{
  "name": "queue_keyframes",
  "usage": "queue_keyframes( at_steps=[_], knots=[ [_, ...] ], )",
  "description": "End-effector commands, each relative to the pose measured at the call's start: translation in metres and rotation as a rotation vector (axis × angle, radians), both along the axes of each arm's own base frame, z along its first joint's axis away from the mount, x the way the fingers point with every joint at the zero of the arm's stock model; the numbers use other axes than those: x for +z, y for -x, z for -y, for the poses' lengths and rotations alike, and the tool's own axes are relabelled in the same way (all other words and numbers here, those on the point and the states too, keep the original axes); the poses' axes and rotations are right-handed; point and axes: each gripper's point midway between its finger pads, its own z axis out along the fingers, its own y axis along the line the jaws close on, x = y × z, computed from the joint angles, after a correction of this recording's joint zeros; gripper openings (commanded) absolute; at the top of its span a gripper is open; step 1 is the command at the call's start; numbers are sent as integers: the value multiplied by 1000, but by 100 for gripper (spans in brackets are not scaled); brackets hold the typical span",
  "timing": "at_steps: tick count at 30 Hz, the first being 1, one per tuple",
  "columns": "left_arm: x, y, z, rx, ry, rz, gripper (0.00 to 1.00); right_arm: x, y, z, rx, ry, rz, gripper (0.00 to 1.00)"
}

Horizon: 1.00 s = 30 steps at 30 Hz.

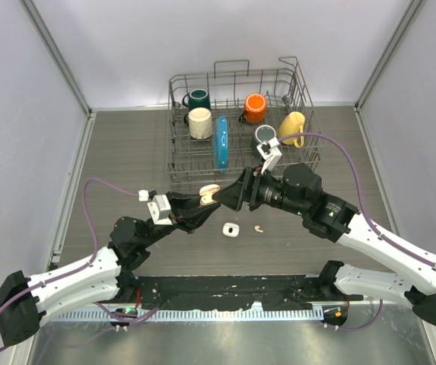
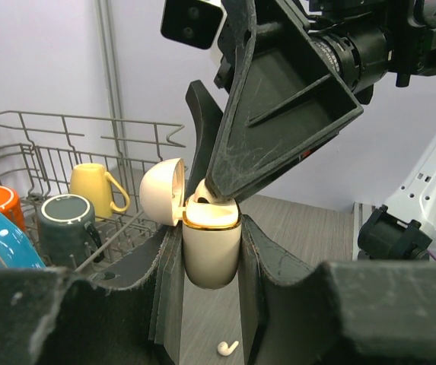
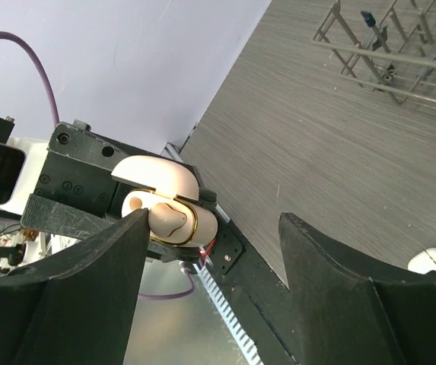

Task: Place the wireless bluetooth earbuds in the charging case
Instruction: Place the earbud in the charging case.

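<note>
My left gripper (image 1: 205, 201) is shut on a cream charging case (image 1: 209, 193) with a gold rim and holds it upright above the table, lid (image 2: 160, 190) swung open. In the left wrist view the case (image 2: 211, 251) sits between the two fingers. My right gripper (image 1: 234, 195) is open, and one fingertip (image 2: 216, 182) rests at the case's mouth. The right wrist view shows a cream earbud (image 3: 169, 217) seated in the case (image 3: 202, 222). Another white earbud (image 1: 259, 227) lies loose on the table and also shows in the left wrist view (image 2: 227, 348).
A small white case-like object (image 1: 230, 230) lies on the table beside the loose earbud, also in the right wrist view (image 3: 434, 262). A wire dish rack (image 1: 301, 91) at the back holds teal (image 1: 197, 98), cream (image 1: 199, 122), orange (image 1: 255, 108) and yellow (image 1: 293, 128) mugs and a blue plate (image 1: 221, 142).
</note>
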Motion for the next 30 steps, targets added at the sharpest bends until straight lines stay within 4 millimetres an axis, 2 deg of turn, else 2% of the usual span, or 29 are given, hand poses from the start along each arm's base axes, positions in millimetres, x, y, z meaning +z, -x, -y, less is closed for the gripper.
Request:
queue_keyframes(
  at_steps=[1, 6, 13, 16, 25, 27, 28, 30],
  knots=[
    [25, 4, -6, 3, 73, 67, 0, 8, 4, -9, 38, -75, -23, 74],
    [27, 5, -5, -4, 78, 75, 0, 1, 9, -17, 88, -123, -92, 74],
    [29, 9, -4, -23, 80, 92, 0, 7, 12, -28, 153, -234, -141, 74],
    [28, 8, -3, -22, 77, 91, 0, 7, 15, -31, 175, -239, -149, 69],
    [23, 3, -2, -4, 69, 74, 0, 15, 25, -32, 238, -269, -148, 40],
    [21, 2, -2, 0, 65, 69, 0, 16, 28, -32, 258, -270, -148, 38],
    [20, 1, -2, 4, 63, 64, 0, 16, 29, -33, 265, -271, -147, 32],
    [20, 0, -2, 8, 62, 59, 1, 16, 31, -34, 282, -269, -143, 28]
  ],
)
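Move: The open charging case, with an earbud in its mouth, is already held in the left fingertips, about 1 cm right of and above that hand's point. From the right hand the case is at the same height, roughly 3 cm left and 2 cm back, by one fingertip. About 26 cm below the right hand, a second case lies some 5 cm ahead and 1 cm right; a loose earbud lies 5 cm ahead and 10 cm right. Hold the case still with the left gripper. Bring the open right gripper about 3 cm left and slightly back, dipping a centimetre before rising again, and turn its wrist some 20 degrees, left side up, tips down and counter-clockwise, so the fingers straddle the case's mouth; then close them until they pinch the case across from both sides. ##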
